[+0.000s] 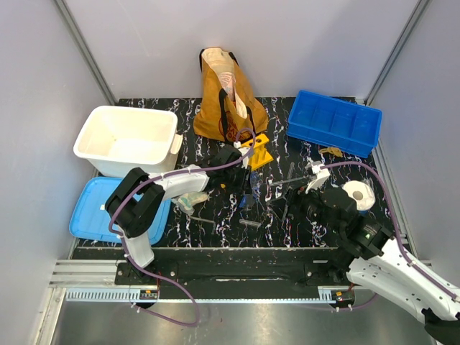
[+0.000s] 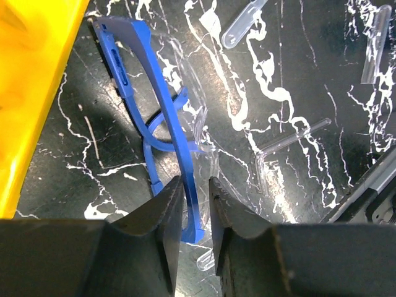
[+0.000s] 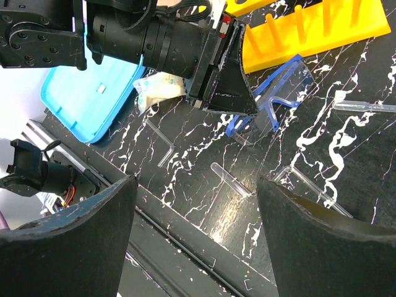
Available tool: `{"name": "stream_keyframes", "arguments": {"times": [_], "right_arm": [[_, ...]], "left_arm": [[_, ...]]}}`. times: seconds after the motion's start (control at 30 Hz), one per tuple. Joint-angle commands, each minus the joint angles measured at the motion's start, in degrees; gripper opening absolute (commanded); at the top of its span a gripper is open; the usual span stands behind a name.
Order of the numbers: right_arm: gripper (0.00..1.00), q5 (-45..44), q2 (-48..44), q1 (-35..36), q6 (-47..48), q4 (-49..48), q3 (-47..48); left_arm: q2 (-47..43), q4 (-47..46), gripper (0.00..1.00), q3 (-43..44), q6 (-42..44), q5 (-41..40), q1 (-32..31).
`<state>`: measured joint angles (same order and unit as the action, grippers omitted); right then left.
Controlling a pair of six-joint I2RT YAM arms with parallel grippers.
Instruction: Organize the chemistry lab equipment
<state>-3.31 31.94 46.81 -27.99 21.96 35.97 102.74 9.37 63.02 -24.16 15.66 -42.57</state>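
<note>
Blue-framed safety glasses (image 2: 167, 117) with a clear lens lie on the black marbled table beside the yellow test-tube rack (image 2: 31, 93). My left gripper (image 2: 194, 185) straddles the end of the glasses' blue brow bar. Its jaws stand narrow, with the bar against the left finger and a slim gap at the right finger. From above, that gripper (image 1: 241, 180) sits just below the rack (image 1: 259, 151). My right gripper (image 3: 197, 185) hangs wide open and holds nothing, above a clear test tube (image 3: 232, 179) near the table's front edge. Other clear tubes (image 2: 294, 136) and a pipette (image 2: 244, 21) lie scattered.
A white tub (image 1: 126, 140) stands at the back left, with a light blue lid (image 1: 93, 208) in front of it. A blue divided bin (image 1: 334, 122) is at the back right, a mustard tote bag (image 1: 226, 97) at the back centre. A white tape roll (image 1: 358, 194) lies right.
</note>
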Motion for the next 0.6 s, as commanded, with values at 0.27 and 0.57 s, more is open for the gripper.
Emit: {"name": "stream_keyframes", "arguments": {"times": [0.27, 0.57], "right_arm": [[0.85, 0.8, 0.2, -0.2, 0.8, -3.1, -0.5], [0.85, 0.8, -0.1, -0.2, 0.5, -3.1, -0.1]], "left_arm": [[-1.2, -4.8, 0.04, 1.9, -1.7, 6.1, 0.3], [-7.0, -4.1, 0.00, 2.5, -3.0, 9.3, 0.2]]}}
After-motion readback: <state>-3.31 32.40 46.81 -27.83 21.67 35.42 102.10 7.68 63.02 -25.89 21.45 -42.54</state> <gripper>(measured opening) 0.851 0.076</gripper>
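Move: Around the near part of the blue goggles' frame, the left fingers stand partly open; the goggles' middle lies about 4 cm ahead, 2 cm to the right and 2 cm below. From this hand, the yellow rack is some 11 cm ahead and 2 cm left, the test tube about 10 cm back and straight in line, the bent glass tube 6 cm back and 9 cm right. From the right hand, the goggles are roughly 14 cm ahead, 9 cm left and 18 cm down. Closing its fingers from a partly open gap, the left hand pinches the near part of the goggles' blue frame between its fingertips. While closing, it eases about 1.5 cm to the right and as much up, then also draws back about 1 cm, away from the yellow rack, the wrist tilting some 5 degrees. ##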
